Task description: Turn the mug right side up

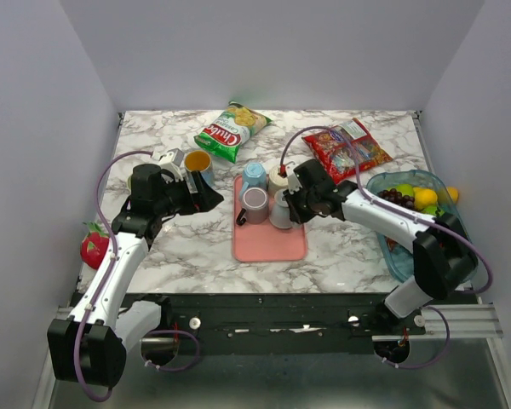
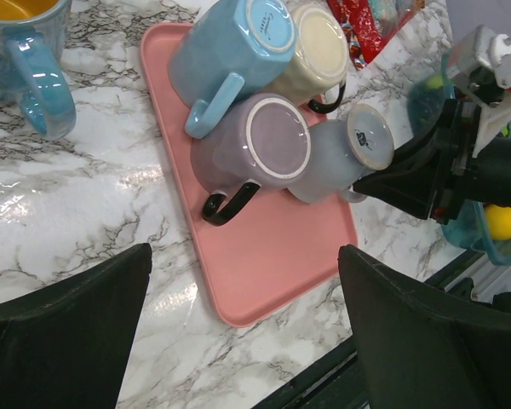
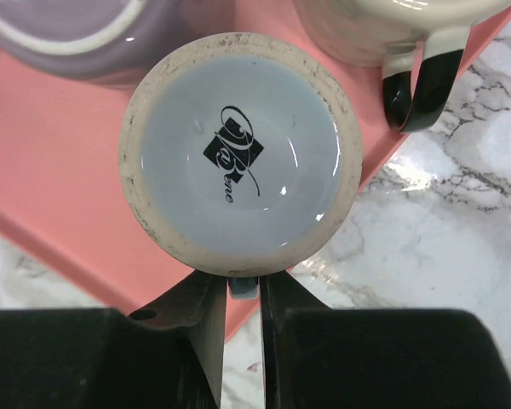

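A pale grey mug (image 3: 241,153) stands upside down on the right of the pink tray (image 1: 272,244), its printed base toward my right wrist camera. My right gripper (image 3: 243,288) is shut on the mug's handle (image 3: 244,290), which is pinched between the two fingers just below the base. From the left wrist view the same grey mug (image 2: 334,160) leans beside a purple mug (image 2: 254,146), with the right gripper (image 2: 406,183) against it. My left gripper (image 2: 244,260) hangs open over the table left of the tray, holding nothing.
Upside-down blue (image 2: 226,51), cream (image 2: 317,47) and purple mugs share the tray. An upright blue mug (image 1: 198,162) sits left of it. Green chip bag (image 1: 232,129) and red snack bag (image 1: 347,149) lie at the back. A fruit bowl (image 1: 393,253) stands right, a red toy (image 1: 94,248) left.
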Controlling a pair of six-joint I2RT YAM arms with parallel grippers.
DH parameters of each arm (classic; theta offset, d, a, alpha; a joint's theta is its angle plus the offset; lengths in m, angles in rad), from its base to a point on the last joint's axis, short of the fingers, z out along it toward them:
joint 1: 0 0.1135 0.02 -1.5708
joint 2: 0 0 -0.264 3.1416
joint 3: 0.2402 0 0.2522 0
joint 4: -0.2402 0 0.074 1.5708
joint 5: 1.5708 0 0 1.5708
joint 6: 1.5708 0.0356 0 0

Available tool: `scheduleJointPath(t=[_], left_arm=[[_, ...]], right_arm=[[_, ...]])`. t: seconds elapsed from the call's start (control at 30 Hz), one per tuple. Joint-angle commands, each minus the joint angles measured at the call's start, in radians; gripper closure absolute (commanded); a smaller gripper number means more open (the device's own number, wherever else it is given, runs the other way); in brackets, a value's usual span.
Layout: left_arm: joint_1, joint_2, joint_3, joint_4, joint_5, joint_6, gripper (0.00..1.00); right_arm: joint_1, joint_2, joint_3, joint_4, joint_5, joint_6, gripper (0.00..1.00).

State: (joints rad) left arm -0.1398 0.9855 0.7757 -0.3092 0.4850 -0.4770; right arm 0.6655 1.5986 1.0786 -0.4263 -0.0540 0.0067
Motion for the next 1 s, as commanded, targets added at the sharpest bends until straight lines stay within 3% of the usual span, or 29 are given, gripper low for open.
scheduleJointPath(t=[0.0,0.17,0.37,0.53,0.73,0.97], left_arm=[[-0.003,-0.025,-0.012,0.032,0.066,-0.018,0.01],[-0.004,-0.048,-0.012,0.042,0.102,-0.041,0.01],[-0.033,-0.108,-0.041,0.132,0.202,-0.098,0.01],[-0.099,-0.179,-0.093,0.284,0.256,-0.220,0.01],[-0.219,-0.180,-0.148,0.591,0.205,-0.429,0.01],[-0.394,-0.120,-0.144,0.682,0.048,-0.492,0.01]], right_arm=[[-0.004,-0.144,0.011,-0.041,-0.110,0.176,1.00],[-0.004,-0.267,-0.029,-0.032,-0.231,0.321,0.99],[-0.004,-0.402,-0.074,0.162,-0.391,0.505,0.99],[-0.004,-0.456,-0.042,0.336,-0.412,0.622,0.99],[-0.004,-0.465,-0.095,0.592,-0.412,0.802,0.99],[-0.004,-0.496,-0.184,0.800,-0.362,0.946,0.99]])
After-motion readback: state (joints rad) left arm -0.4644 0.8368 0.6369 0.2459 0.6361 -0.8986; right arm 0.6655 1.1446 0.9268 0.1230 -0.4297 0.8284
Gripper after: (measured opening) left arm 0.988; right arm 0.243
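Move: The light grey mug, still upside down and lifted only slightly, hangs by its handle in the right fingers, its middle about 4 cm ahead and 4 cm left of that hand. It is to meet the left gripper, some 22 cm to the left of the right hand, level forward and 12 cm above. The purple mug stands 8 cm left of the grey one, the cream mug 8 cm beyond it. From the left hand the grey mug lies about 18 cm right, 5 cm ahead, 12 cm below. The grey mug is carried up off the tray, some 23 cm, and also left and back, as the right fingers keep their pinch on its handle and that hand rolls about 60 degrees, left side rising, swinging the opening from down to leftward. The left hand, fingers staying wide open, goes right towards the mug, up and back, about 10 cm each, turning clockwise and rolling its left side down. ##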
